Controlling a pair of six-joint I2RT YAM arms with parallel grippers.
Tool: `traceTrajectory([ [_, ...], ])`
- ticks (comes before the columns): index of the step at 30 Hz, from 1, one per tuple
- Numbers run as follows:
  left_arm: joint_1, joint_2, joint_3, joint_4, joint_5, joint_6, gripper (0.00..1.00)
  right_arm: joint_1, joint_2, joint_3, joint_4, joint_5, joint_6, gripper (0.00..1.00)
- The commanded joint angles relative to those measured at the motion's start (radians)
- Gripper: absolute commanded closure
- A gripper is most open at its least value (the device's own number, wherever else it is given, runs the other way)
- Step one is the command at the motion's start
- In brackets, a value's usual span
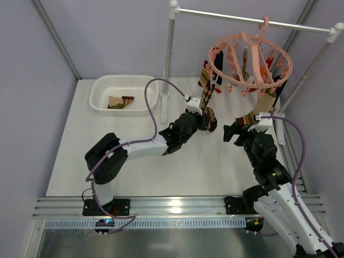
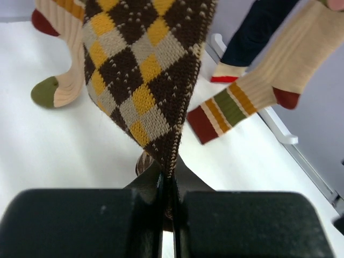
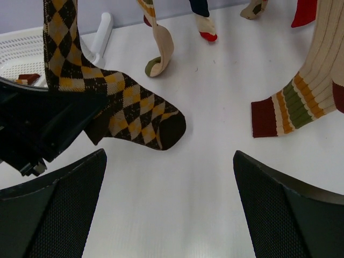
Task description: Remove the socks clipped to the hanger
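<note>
The salmon-pink ring hanger point(image 1: 251, 58) hangs by its hook from the white rail, with several socks clipped under it. My left gripper point(image 1: 200, 120) point(image 2: 167, 174) is shut on the lower part of the brown-and-yellow argyle sock point(image 2: 145, 80) point(image 3: 134, 115), which still hangs from the hanger's left side. The sock's toe droops beyond the jaws. My right gripper point(image 1: 236, 132) point(image 3: 169, 156) is open over the table below the hanger, holding nothing. A cream sock with olive, yellow and red stripes point(image 3: 290, 107) point(image 2: 231, 107) hangs just to its right.
A white basket point(image 1: 102, 92) at the back left holds folded socks point(image 1: 121, 101). The white rail stand's post point(image 1: 170, 54) rises beside it. A cream sock with an olive toe point(image 2: 54, 88) and a navy sock point(image 2: 258, 27) also hang nearby.
</note>
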Motion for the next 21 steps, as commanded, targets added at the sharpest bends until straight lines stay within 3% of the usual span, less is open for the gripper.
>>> traceTrajectory([
  [1,-0.044,-0.08,-0.017,-0.035,-0.05,0.036,1.0,0.001,-0.013,0.08,0.032,-0.037,0.015,0.0],
  [11,-0.151,-0.211,-0.044,-0.2,-0.127,0.068,1.0,0.004,0.105,0.32,-0.032,-0.14,0.009,0.0],
  [21,-0.185,-0.307,-0.08,-0.347,-0.168,0.102,1.0,0.04,0.231,0.514,-0.103,-0.253,0.038,0.0],
])
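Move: The purple clip holding the argyle sock is some 18 cm ahead of the open right hand, 9 cm to its left and 20 cm above. The left hand already grips the sock; the clip is about 10 cm ahead of it, 5 cm right and 22 cm up. The striped sock with the green toe hangs about 4 cm left of the clip, 4 cm beyond it and 12 cm lower. Left pulls the gripped sock back about 8 cm while the open right rises 15 cm towards the clip. ##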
